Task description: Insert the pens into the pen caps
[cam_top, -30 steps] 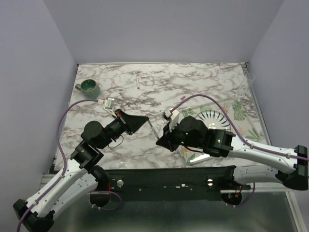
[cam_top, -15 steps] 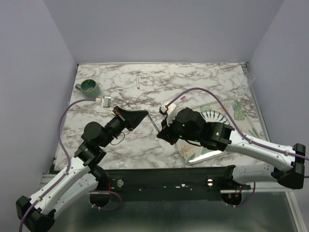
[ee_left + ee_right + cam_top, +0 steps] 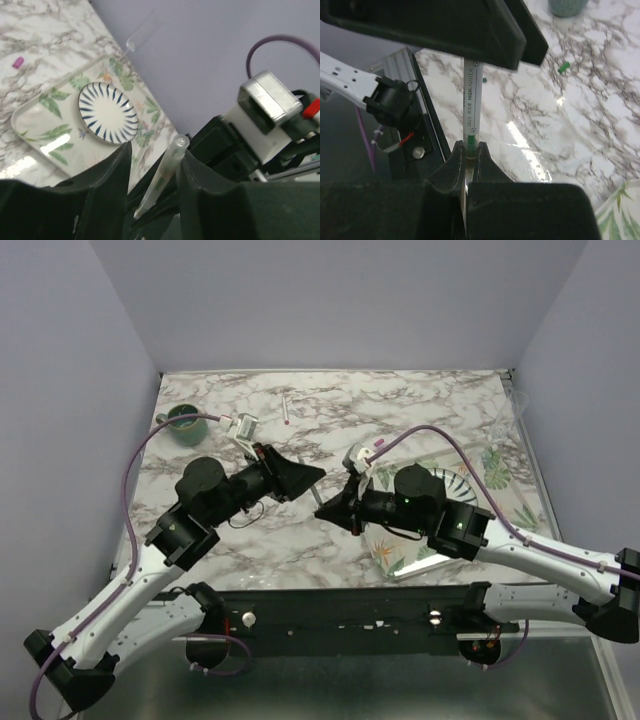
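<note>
My right gripper (image 3: 470,146) is shut on the green end of a white pen (image 3: 471,100), held off the table with its far end between the jaws of my left gripper (image 3: 154,151). The left jaws stand apart, wider than the pen (image 3: 165,175), which leans on the right finger. In the top view the two grippers, left (image 3: 316,473) and right (image 3: 323,510), meet tip to tip at mid-table. A green cap (image 3: 563,67) and a pink cap (image 3: 18,62) lie on the marble. Another pen (image 3: 287,408) with a red end lies at the back.
A green mug (image 3: 185,420) stands at the back left. A leaf-patterned tray (image 3: 505,490) holding a striped plate (image 3: 440,480) lies at the right; both show in the left wrist view, the tray (image 3: 35,125) and the plate (image 3: 107,112). A clear plastic piece (image 3: 508,410) leans at the right wall.
My right gripper has swung its tip left and away from the table's front with the pen. My left gripper has moved right and back, so its jaws now surround the pen's free end.
</note>
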Controlling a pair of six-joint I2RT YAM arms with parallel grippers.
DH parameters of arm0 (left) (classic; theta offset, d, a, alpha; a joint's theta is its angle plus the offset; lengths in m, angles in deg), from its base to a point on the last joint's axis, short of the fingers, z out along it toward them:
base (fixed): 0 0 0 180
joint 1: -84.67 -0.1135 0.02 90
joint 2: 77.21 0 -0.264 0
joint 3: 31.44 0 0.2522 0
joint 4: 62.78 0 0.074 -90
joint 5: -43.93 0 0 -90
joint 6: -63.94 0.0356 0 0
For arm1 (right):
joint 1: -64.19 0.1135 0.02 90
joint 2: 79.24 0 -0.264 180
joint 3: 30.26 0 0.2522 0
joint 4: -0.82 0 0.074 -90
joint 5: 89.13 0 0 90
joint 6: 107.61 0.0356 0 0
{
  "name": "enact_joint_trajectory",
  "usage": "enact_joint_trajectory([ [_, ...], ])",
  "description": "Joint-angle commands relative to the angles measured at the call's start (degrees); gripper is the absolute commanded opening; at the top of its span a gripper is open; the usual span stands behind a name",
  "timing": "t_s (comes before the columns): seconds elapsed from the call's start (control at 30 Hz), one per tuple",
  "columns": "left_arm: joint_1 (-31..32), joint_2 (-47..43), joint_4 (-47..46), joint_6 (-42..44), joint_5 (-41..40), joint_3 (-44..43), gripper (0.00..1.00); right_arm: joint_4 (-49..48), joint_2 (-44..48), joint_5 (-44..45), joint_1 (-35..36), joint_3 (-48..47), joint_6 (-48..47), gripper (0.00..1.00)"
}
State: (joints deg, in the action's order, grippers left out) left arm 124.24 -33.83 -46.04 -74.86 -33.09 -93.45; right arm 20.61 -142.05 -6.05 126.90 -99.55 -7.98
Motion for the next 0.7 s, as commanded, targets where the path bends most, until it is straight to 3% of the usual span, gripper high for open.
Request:
enact_joint_trajectory([
  [0.0, 0.8, 2.5, 13.4, 3.2, 0.3, -5.8, 0.66, -12.1, 2.9, -3.9, 0.3, 3.2, 0.7, 0.01],
  [0.3, 0.8, 0.0, 23.7, 6.9, -16.6, -12.7, 0.99, -12.8, -1.6, 8.8, 0.4, 12.4, 14.7, 0.01],
  [0.47, 0.8, -5.1, 29.0, 9.2, -30.0, -9.9, 0.99, -7.2, -13.3, 17.5, 0.2, 9.8, 20.9, 0.01],
  [0.67, 0.8, -13.4, 34.2, 11.1, -45.4, -3.7, 0.99, 3.7, -29.9, 21.5, -1.6, -1.8, 25.0, 0.10],
])
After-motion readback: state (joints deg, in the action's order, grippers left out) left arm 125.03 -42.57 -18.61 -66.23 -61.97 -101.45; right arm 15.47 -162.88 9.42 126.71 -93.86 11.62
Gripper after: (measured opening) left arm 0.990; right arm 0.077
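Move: The highlighter pen held by the right hand stands up between the left fingers, its middle about 3 cm below the left hand; from the right hand, the middle is about 3 cm ahead, 2 cm left and 4 cm up. Clear table lies about 5 cm ahead, 1 cm left and 26 cm below the right hand. From the right hand, the green cap lies roughly 24 cm ahead and 17 cm left, the pink cap 31 ahead and 14 right, the plate 15 ahead and 27 right, all at table height. Finish opening the left gripper around the upper part of the pen, then draw it about 10 cm left, away from the pen, turning it some 25 degrees counter-clockwise. Keep the right fingers on the pen and, after a slight rise, lower it fast towards the clear table by about 16 cm, easing forward and tipping the fingers down while swinging them clockwise. ##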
